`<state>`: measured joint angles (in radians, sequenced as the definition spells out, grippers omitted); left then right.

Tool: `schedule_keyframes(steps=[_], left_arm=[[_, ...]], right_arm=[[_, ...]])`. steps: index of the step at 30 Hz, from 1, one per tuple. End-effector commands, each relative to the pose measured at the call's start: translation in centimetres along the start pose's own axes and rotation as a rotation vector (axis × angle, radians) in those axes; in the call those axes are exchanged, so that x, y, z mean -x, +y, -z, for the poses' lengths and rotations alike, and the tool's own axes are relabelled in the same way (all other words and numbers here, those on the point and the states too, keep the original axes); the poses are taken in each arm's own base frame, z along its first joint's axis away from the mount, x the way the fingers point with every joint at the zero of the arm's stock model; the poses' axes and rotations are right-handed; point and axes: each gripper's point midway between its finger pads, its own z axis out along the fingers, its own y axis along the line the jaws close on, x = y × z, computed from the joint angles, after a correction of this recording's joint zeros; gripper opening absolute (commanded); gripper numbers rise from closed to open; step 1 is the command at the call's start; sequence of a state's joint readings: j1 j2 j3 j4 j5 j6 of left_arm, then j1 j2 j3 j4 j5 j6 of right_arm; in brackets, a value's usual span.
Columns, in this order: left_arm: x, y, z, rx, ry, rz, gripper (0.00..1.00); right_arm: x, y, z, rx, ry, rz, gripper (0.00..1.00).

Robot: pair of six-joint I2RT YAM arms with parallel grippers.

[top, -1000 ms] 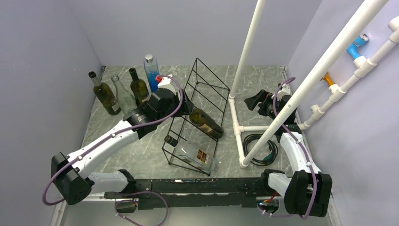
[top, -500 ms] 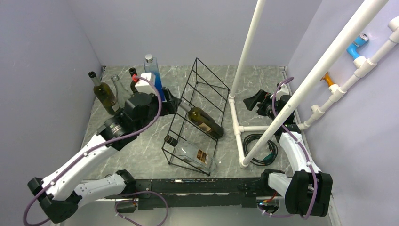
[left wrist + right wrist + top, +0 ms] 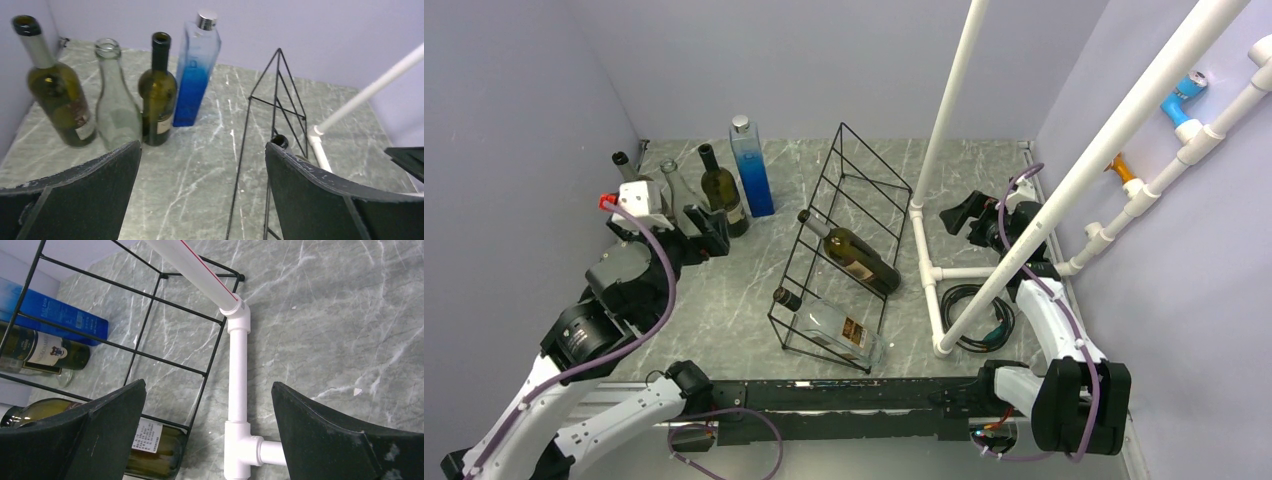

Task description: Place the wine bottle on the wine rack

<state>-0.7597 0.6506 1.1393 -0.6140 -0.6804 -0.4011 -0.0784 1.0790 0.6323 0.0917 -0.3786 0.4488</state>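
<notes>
The black wire wine rack (image 3: 849,205) stands mid-table. A dark green wine bottle (image 3: 856,257) lies slanted in one of its openings, neck toward the left. A clear bottle (image 3: 836,328) lies in the rack's near end. My left gripper (image 3: 709,232) hangs open and empty to the left of the rack, apart from it. In the left wrist view the left gripper (image 3: 202,147) frames bare table, with the rack (image 3: 277,115) and a bottle mouth (image 3: 280,141) to its right. My right gripper (image 3: 964,215) is open and empty beyond the rack's right side; the right wrist view shows that gripper (image 3: 208,385) above the white pipe.
Several bottles stand at the back left: an olive one (image 3: 60,107), a clear one (image 3: 116,107), a dark green one (image 3: 157,100) and a tall blue one (image 3: 196,75). A white pipe frame (image 3: 929,270) rises right of the rack, and a coiled cable (image 3: 974,305) lies inside its base.
My left gripper has opened wide, moved clear of the dark green bottle in the rack, and drawn back left toward the standing bottles. The right arm has not moved.
</notes>
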Motion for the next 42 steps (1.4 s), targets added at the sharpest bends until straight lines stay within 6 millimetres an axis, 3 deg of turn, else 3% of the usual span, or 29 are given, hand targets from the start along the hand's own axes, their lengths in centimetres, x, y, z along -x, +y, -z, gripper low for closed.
schedule_keyframes(steps=[1,3,6,10,13,17,19,25,30,42], left_arm=[[2.0,1.9,-0.2,0.091,-0.082,-0.122,1.0],[4.2,1.7,-0.2,0.107,-0.132,-0.129,1.0],[7.3,-0.3,-0.9,0.068,-0.218,-0.112,1.0],[10.1,-2.6,-2.8,0.057,-0.318,-0.085,1.0],[11.5,-4.3,-4.9,0.059,-0.388,-0.115,1.0],[11.7,-5.8,-9.6,0.112,-0.364,-0.123,1.0],[12.8,-6.6,-11.7,0.102,-0.35,-0.083,1.0],[12.8,-6.9,-18.6,0.151,-0.288,-0.161,1.0],[11.9,-6.2,-22.5,0.207,-0.25,-0.196,1.0],[4.3,-2.4,-28.5,0.316,-0.018,-0.192,0.99]], right_arm=[[0.9,0.4,-0.6,0.006,-0.03,0.038,1.0],[0.8,0.4,-0.7,0.005,-0.023,0.042,1.0],[0.9,0.5,-0.6,0.001,-0.027,0.048,1.0],[1.1,0.5,-0.4,-0.005,-0.034,0.054,1.0],[1.1,0.4,-0.4,-0.009,-0.032,0.056,1.0],[1.0,0.3,-0.5,-0.01,-0.03,0.054,1.0],[0.9,0.3,-0.6,-0.007,-0.027,0.051,1.0],[0.9,0.3,-0.7,-0.008,-0.021,0.051,1.0],[1.0,0.2,-0.6,-0.014,-0.028,0.056,1.0],[0.7,0.1,-1.0,-0.013,-0.014,0.049,1.0]])
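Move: The blue bottle stands upright about 27 cm ahead of my left hand and 3 cm to the right, its middle some 20 cm lower. The dark wine bottle stands beside it, 5 cm nearer me and 5 cm farther left; the clear bottle is 9 cm nearer than the blue one and 11 cm to its left. The rack's middle is about 15 cm ahead of my left hand and 23 cm right. From my right hand the blue bottle is roughly 43 cm left, 12 cm ahead, about level. I swing my empty left hand up about 10 cm and then quickly forward, some 28 cm in all, over the standing bottles, before sinking about 7 cm towards the blue bottle's cap. My wide-open fingers stay nearly level at the end, after tipping up on the way, while the wrist turns about 15 degrees counter-clockwise and its left side rises by as much. ##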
